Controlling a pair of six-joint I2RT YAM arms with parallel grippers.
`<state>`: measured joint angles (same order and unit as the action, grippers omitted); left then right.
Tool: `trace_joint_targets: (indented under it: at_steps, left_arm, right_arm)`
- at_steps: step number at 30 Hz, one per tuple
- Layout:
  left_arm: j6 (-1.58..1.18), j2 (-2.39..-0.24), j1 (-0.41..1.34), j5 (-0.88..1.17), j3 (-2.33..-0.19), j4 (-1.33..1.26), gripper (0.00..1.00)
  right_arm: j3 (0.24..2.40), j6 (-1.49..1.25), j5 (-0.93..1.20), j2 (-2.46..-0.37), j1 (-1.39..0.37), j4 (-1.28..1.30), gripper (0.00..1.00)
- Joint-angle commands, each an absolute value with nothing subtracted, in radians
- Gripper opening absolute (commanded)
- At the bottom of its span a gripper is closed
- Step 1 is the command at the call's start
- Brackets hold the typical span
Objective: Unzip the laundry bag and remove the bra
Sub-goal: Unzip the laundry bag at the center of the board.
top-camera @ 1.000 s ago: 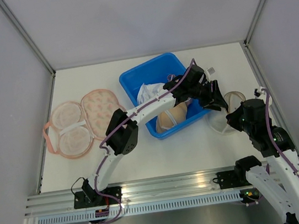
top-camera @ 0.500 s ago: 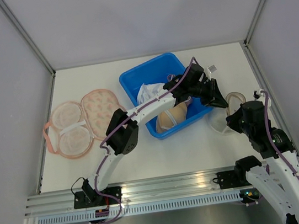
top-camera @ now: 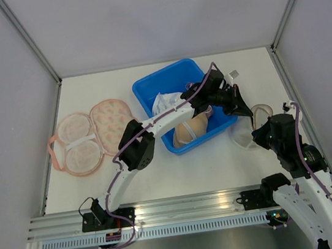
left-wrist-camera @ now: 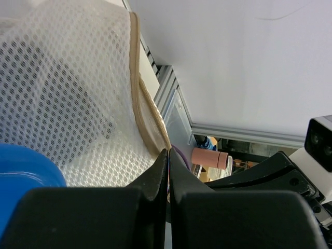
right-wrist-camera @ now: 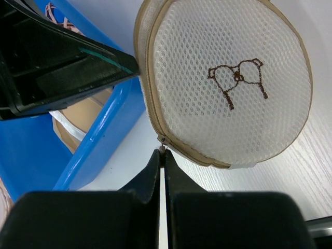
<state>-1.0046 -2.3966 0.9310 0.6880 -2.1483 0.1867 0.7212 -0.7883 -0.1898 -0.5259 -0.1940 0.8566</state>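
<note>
The laundry bag [right-wrist-camera: 228, 88] is a round white mesh pouch with a beige zipper band, held up above the table right of the blue bin; part of it shows in the top view [top-camera: 262, 111]. My right gripper [right-wrist-camera: 162, 154] is shut on the small metal zipper pull [right-wrist-camera: 163, 147] at the bag's lower left edge. My left gripper [left-wrist-camera: 168, 155] reaches over the bin and is shut on the bag's beige rim [left-wrist-camera: 148, 119]; its black fingers [right-wrist-camera: 62, 67] meet the bag's upper left edge. The zipper looks closed, and the bra inside is hidden.
The blue bin [top-camera: 148, 86] holds a beige garment [top-camera: 190, 130] and white cloth. A pink pouch with mesh pockets lies open on the table at the left. The enclosure's walls stand close on both sides, with the right wall just past the bag.
My left gripper has closed onto the bag's rim. My right arm has barely moved, still pinching the zipper pull.
</note>
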Motion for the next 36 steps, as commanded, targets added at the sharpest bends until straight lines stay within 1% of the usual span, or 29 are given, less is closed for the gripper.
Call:
trace_joint_targets:
  at_steps: [1, 7, 10, 12, 13, 14, 17, 19, 20, 26, 36]
  left_arm:
    - [-1.048, -2.396, 0.908, 0.680, -2.155, 0.147, 0.02]
    - [-1.035, -2.387, 0.899, 0.676, -2.160, 0.164, 0.02]
    - [-0.990, -2.362, 0.902, 0.672, -2.151, 0.212, 0.02]
    - [-0.944, -2.338, 0.902, 0.625, -2.135, 0.290, 0.15]
    - [-0.930, -2.312, 0.902, 0.603, -2.114, 0.313, 0.29]
    - [-0.908, -2.298, 0.902, 0.577, -2.102, 0.327, 0.34]
    - [-0.893, -2.266, 0.907, 0.568, -2.066, 0.344, 0.46]
    - [-0.890, -2.263, 0.914, 0.572, -2.068, 0.347, 0.50]
    - [-0.891, -2.261, 0.920, 0.575, -2.068, 0.345, 0.54]
    - [-0.905, -2.278, 0.945, 0.588, -2.089, 0.345, 0.56]
    - [-0.933, -2.292, 0.962, 0.588, -2.100, 0.337, 0.54]
  right_arm:
    - [0.726, -0.788, -0.221, -0.502, -0.195, 0.902, 0.00]
    - [0.739, -0.788, -0.230, -0.492, -0.195, 0.939, 0.01]
    - [0.738, -0.784, -0.218, -0.489, -0.195, 0.928, 0.01]
    - [0.739, -0.782, -0.213, -0.491, -0.195, 0.919, 0.00]
    - [0.739, -0.782, -0.212, -0.494, -0.195, 0.917, 0.00]
    - [0.738, -0.782, -0.212, -0.494, -0.195, 0.914, 0.00]
    - [0.738, -0.782, -0.206, -0.497, -0.195, 0.904, 0.01]
    - [0.735, -0.784, -0.201, -0.497, -0.195, 0.891, 0.00]
    - [0.735, -0.784, -0.198, -0.499, -0.195, 0.888, 0.00]
    - [0.735, -0.784, -0.183, -0.505, -0.195, 0.870, 0.00]
    - [0.732, -0.785, -0.164, -0.500, -0.195, 0.851, 0.00]
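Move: The laundry bag's zip slider, pinched by the right fingers and so right at that hand, lies about 7 cm back of the left hand, neither left nor right of it, and some 2 cm lower. The bag's round lid is centred about 6 cm to the left hand's right and 1 cm back. The blue tray's middle sits roughly 22 cm to its left, 7 cm ahead and 13 cm below. The zip edge, already pinched in the left fingers, is drawn about 2 cm forward while the right hand, keeping its grip on the slider, pulls back about 1 cm. The left fingers then open to about half, dip and shift left a couple of centimetres with the tips tilting down, and travel some 4 cm back towards the slider; the right eases slightly forward. ##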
